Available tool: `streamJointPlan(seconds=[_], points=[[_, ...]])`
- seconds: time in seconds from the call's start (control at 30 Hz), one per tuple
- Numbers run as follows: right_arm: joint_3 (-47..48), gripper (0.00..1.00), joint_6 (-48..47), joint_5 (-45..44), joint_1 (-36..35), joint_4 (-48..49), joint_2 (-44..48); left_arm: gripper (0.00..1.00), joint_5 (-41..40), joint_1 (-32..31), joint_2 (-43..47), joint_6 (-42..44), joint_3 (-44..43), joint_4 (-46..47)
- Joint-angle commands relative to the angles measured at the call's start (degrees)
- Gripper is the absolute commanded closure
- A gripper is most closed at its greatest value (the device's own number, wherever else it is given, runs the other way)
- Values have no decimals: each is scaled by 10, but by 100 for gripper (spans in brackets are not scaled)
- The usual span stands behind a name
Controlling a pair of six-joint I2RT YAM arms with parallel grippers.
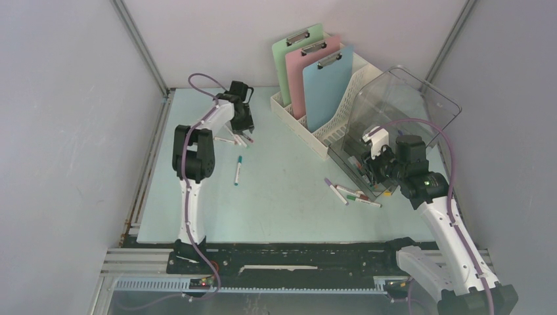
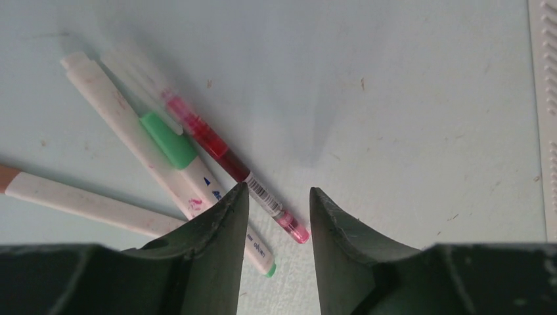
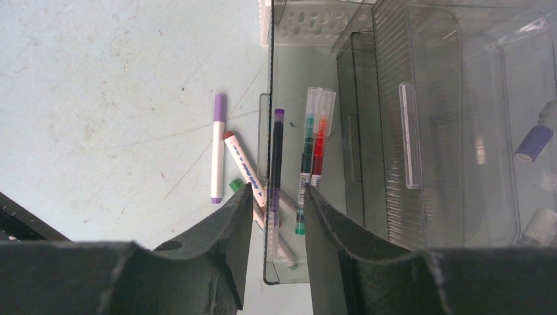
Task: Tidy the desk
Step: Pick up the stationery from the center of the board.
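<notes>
The pale mint-blue desk (image 1: 282,203) carries loose pens. My left gripper (image 1: 244,134) hangs low at the far left, over a small cluster of them. In the left wrist view it (image 2: 279,197) is open, and the pink end of a red pen (image 2: 210,141) lies between its fingers untouched. A green-banded white marker (image 2: 164,147) runs under the left finger. My right gripper (image 1: 379,172) is at the near corner of a clear bin (image 1: 407,105). Its jaws (image 3: 279,193) stand open on either side of the bin's wall and a purple pen (image 3: 278,151) inside.
A white file rack (image 1: 328,128) at the back holds green (image 1: 292,59), pink (image 1: 312,72) and blue (image 1: 328,88) clipboards. A teal pen (image 1: 238,170) lies mid-left. Several markers (image 1: 351,195) lie just outside the bin, including a purple-capped one (image 3: 217,147). Green (image 3: 307,151) and red (image 3: 318,147) pens lie inside.
</notes>
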State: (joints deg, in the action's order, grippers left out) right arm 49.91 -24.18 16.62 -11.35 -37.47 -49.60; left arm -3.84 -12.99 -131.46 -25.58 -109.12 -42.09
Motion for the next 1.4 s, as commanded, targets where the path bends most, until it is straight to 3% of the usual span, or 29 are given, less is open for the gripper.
streamJointPlan(seconds=[0.0,0.53,0.73,1.0,1.37], points=[[-2,58,-7,3,-2,11,5,55,-12,0,-32,-7,-52,-52],[-2,58,-8,3,-2,11,8,82,56,-12,-38,28,-51,-51],[-2,58,-7,3,-2,11,9,88,66,-32,-6,52,-17,-31],[-2,58,-6,16,-4,10,8,93,49,-66,106,71,133,82],[-2,58,-3,48,-23,8,4,100,71,-119,324,47,448,340]])
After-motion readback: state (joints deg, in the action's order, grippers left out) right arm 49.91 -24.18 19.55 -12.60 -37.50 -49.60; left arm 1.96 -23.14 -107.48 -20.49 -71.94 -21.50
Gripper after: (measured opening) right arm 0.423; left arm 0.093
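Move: The red pen lies diagonally under the left hand, its near end already between the open fingertips; its middle is about 3 cm ahead, 3 cm to the left and 1 cm below. The green-ended marker lies level and some 4 cm left, the pink-lettered marker 8 cm left and 3 ahead, the brown-capped marker 11 cm left and level, the teal-capped marker roughly 15 cm back and 5 left. From the right hand, the red pen is about 28 cm ahead, 52 left and 17 below. The left hand sinks about 1 cm and, almost in place, closes its fingers on the red pen near its near end, starting to slide right while they are still closing. Keeping the pinch, it carries the pen low over the table, right and then mostly back, some 11 cm back and 7 cm right in all, away from the other markers and past the teal-capped one, turning clockwise by a bit under 20 degrees and rising about 2 cm only at the very end. ##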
